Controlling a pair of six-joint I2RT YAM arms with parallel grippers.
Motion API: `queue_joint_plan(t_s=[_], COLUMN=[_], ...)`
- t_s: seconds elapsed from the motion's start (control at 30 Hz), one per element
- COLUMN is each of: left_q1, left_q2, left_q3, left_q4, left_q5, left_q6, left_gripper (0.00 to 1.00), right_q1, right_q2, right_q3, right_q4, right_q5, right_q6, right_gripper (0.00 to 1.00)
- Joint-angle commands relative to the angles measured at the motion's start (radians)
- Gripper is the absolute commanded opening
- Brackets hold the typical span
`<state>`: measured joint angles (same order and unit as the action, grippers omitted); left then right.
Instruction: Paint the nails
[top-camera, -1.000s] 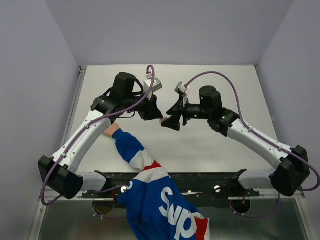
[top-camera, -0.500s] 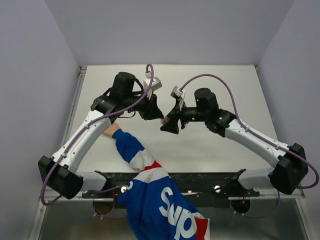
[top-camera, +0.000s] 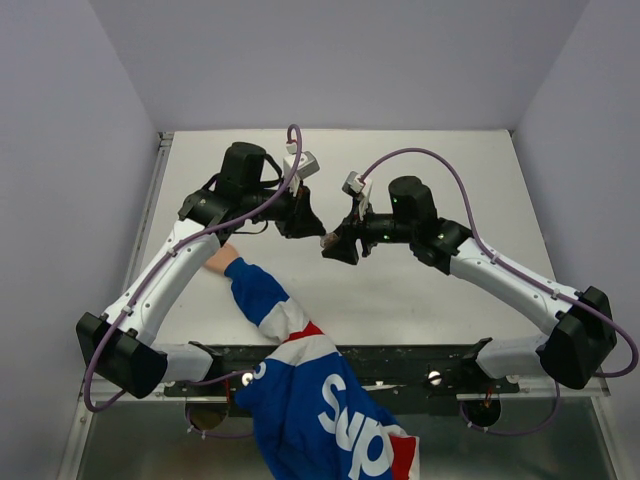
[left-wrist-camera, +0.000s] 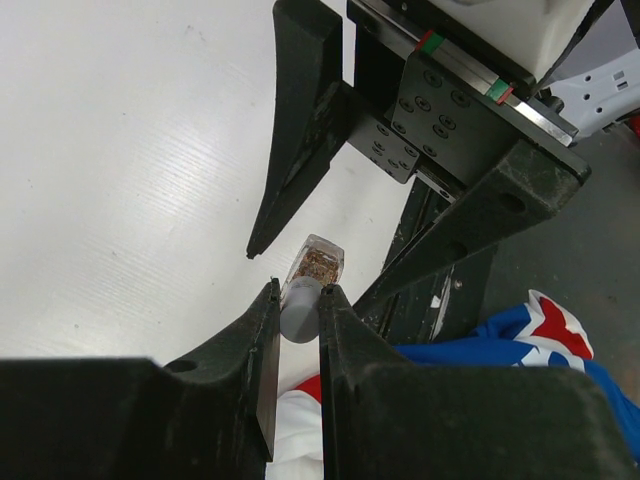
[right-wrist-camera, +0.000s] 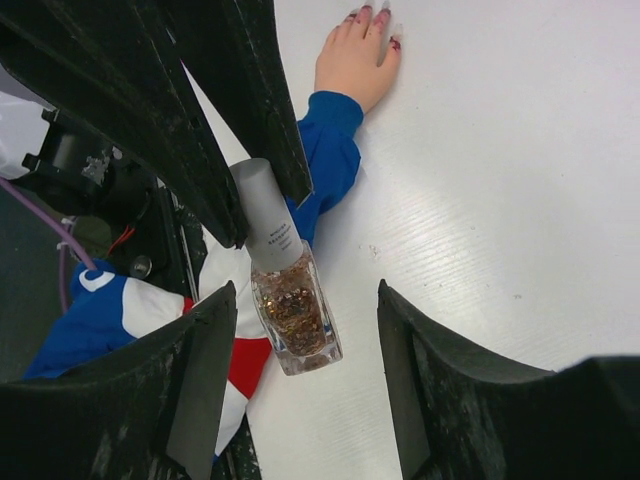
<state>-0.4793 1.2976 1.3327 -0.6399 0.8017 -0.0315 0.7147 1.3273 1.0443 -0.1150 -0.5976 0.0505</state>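
The nails (right-wrist-camera: 368, 13) show pinkish-red on a bare hand (right-wrist-camera: 354, 58) lying flat on the white table, blue sleeve behind it. In the top view the hand (top-camera: 218, 262) pokes out from under the left arm, its nails hidden. A small glass polish bottle (right-wrist-camera: 296, 312) with glittery brownish contents hangs above the table. My left gripper (left-wrist-camera: 300, 290) is shut on its grey cap (left-wrist-camera: 299, 314). My right gripper (right-wrist-camera: 306, 292) is open, one jaw on each side of the bottle's glass body with gaps on both sides. Both grippers meet mid-table (top-camera: 326, 240).
The blue, white and red sleeve (top-camera: 320, 400) runs from the near edge up to the hand, crossing the black base rail (top-camera: 400, 360). The table (top-camera: 420, 170) has a raised rim on the left, and grey walls stand around it.
My right gripper has stayed at the bottle and its jaws have narrowed around the glass body. The left gripper keeps its hold on the cap.
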Motion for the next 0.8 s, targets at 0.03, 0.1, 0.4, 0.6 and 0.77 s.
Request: queue_joint_plan(t_s=[0.03,0.1,0.4,0.6,0.77], left_q1=[0.010,0.008,0.010,0.010,0.013], left_q2=[-0.009,-0.011,-0.011,-0.011,-0.006], left_q3=[0.017,0.020,0.020,0.020,0.023], left_q4=[-0.014,-0.018,-0.026,-0.026,-0.023], left_q5=[0.051,0.051,0.054,0.054,0.056], left_q6=[0.012,0.016,0.019,0.018,0.012], left_gripper=[0.00,0.00,0.00,0.00,0.00], right_q1=[0.009,0.008,0.009,0.009,0.009], right_q2=[-0.023,-0.025,-0.031,-0.033,-0.033], right_q3=[-0.003,-0.004,-0.003,-0.001,-0.001], right_q4=[-0.014,-0.008,-0.002,0.000,-0.002], right_q5=[0.030,0.030,0.024,0.015,-0.007], right_q6=[-0.014,-0.014,-0.009,-0.008,-0.006], right_gripper=[0.01,0.01,0.01,0.01,0.01])
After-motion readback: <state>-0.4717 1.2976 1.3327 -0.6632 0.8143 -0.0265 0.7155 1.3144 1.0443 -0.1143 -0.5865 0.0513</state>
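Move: The nail polish bottle's glass body already sits between the right hand's open fingers, about 1 cm back and 1 cm left of its hand point, at the same height; the left fingertips gripping its cap are some 5 cm to the left, 2 cm back and 2 cm above. From the left hand the body lies about 4 cm right, 1 cm ahead and 2 cm below, while the practice hand lies 27 cm left, 7 cm ahead and 24 cm below. The right fingers draw together around the bottle's glass body, going from about two-thirds open to a little under half, while the hand stays in place but for a rise of some 0.5 cm and hardly turns. The left hand holds still and keeps its pinch on the grey cap, presenting the glass end down and to the right between the right fingers, whose base-side finger comes close to the glass while the far one keeps a clear gap; a touch can't be made out. ##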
